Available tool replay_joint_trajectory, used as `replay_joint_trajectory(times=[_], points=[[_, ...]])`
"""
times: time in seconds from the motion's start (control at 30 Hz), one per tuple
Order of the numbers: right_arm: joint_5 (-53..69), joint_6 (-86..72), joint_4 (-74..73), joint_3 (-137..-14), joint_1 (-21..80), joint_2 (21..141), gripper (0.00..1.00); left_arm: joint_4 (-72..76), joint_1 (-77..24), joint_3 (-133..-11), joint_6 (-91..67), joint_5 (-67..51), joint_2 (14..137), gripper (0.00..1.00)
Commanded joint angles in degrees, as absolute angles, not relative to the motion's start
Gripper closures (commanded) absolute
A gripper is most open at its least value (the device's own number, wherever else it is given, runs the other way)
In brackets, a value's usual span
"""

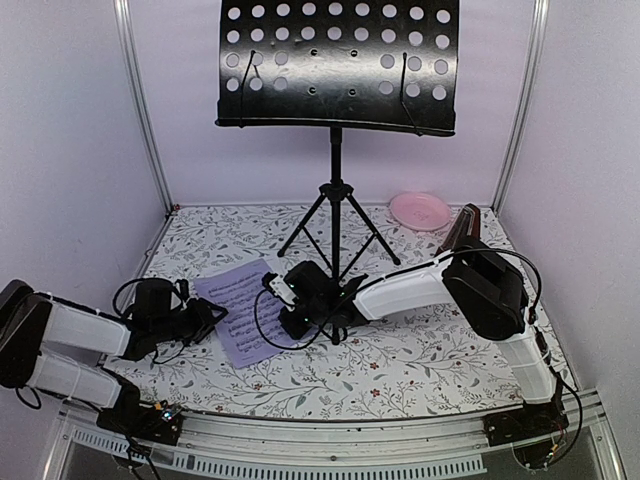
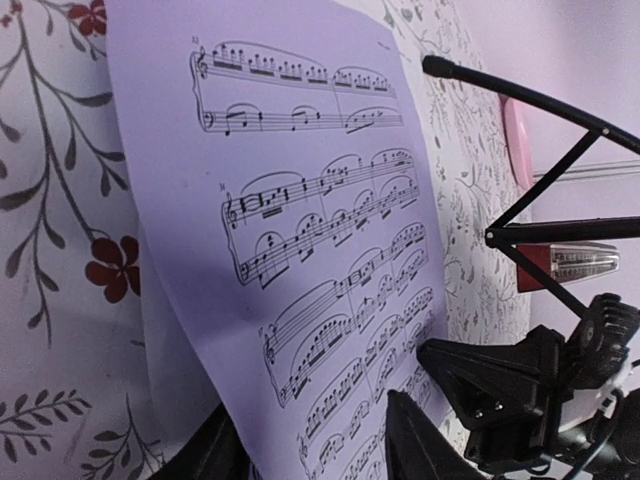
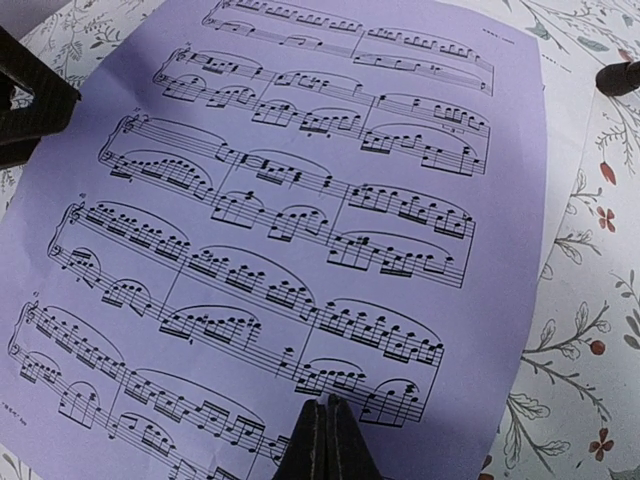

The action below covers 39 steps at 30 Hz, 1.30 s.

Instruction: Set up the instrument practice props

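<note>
The black perforated music stand desk stands on its tripod legs mid-table. A sheet-music page lies on the floral table in front of it, with a second page's edge showing beneath. My left gripper is open, its fingers either side of the page's near edge. My right gripper is shut, its tips resting on top of the page. The red-brown metronome stands at the back right, behind my right arm.
A pink round plate lies at the back right beside the metronome. One tripod foot rests just past the pages' far corner. White walls and metal posts close in the table on three sides.
</note>
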<state>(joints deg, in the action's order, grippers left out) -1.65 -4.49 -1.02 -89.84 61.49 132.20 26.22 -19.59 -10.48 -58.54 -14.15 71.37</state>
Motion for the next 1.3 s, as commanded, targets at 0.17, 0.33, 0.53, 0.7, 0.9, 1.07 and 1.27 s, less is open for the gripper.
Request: replay_joint_trajectory(times=[0.17, 0.33, 0.53, 0.7, 0.9, 1.07, 1.27], points=[[1.17, -4.57, 0.29, -88.97, 61.79, 131.9, 0.97, 33.02, -18.97, -13.14, -56.25, -15.64, 79.17, 0.63], [2.99, -4.65, 1.53, -87.51, 61.72, 128.54, 0.92, 30.15, -18.96, -16.11, -52.93, -15.73, 81.15, 0.82], [8.02, -6.04, 5.67, -81.73, 60.53, 117.32, 0.62, 20.33, -19.04, -19.22, -43.03, -15.04, 73.25, 1.0], [19.17, -10.35, 12.46, -73.42, 56.63, 106.84, 0.31, 11.56, -18.9, -21.16, -32.71, -16.58, 59.23, 1.0], [30.93, -18.6, 20.79, -63.38, 50.35, 96.78, 0.11, 5.96, -18.83, -22.92, -25.78, -26.12, 43.33, 1.0], [32.48, -18.01, 20.92, -60.25, 49.66, 91.04, 0.05, 4.33, -19.03, -26.21, -26.42, -38.37, 38.1, 1.0], [33.25, -18.12, 23.41, -56.01, 49.59, 85.92, 0.03, 4.32, -19.38, -30.02, -27.2, -50.99, 31.37, 1.0]])
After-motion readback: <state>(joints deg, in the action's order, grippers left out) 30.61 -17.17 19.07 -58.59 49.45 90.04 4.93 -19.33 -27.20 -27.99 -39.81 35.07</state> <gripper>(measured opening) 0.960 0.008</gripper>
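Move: The sheet of music lies flat with its left edge bulged up between the left hand's open fingers; its middle is about 10 cm to that hand's right, 2 cm ahead and 2 below. A second sheet lies under it, nearly in line. The tripod's left foot is roughly 17 cm right and 24 ahead, its near foot 32 right and 8 back. From the right hand, the top sheet's middle is about 10 cm left and 6 ahead. The top sheet's left edge is pinched as the left hand dips about 1.5 cm, slides forward and shuts; it then carries the sheet up to some 24 cm above the start, drawing back about 9 cm while the fingers tip up and swing clockwise. The right hand's shut fingers, at first still resting on the sheet, come free, rise about 23 cm, go 10 cm right and open wide. ##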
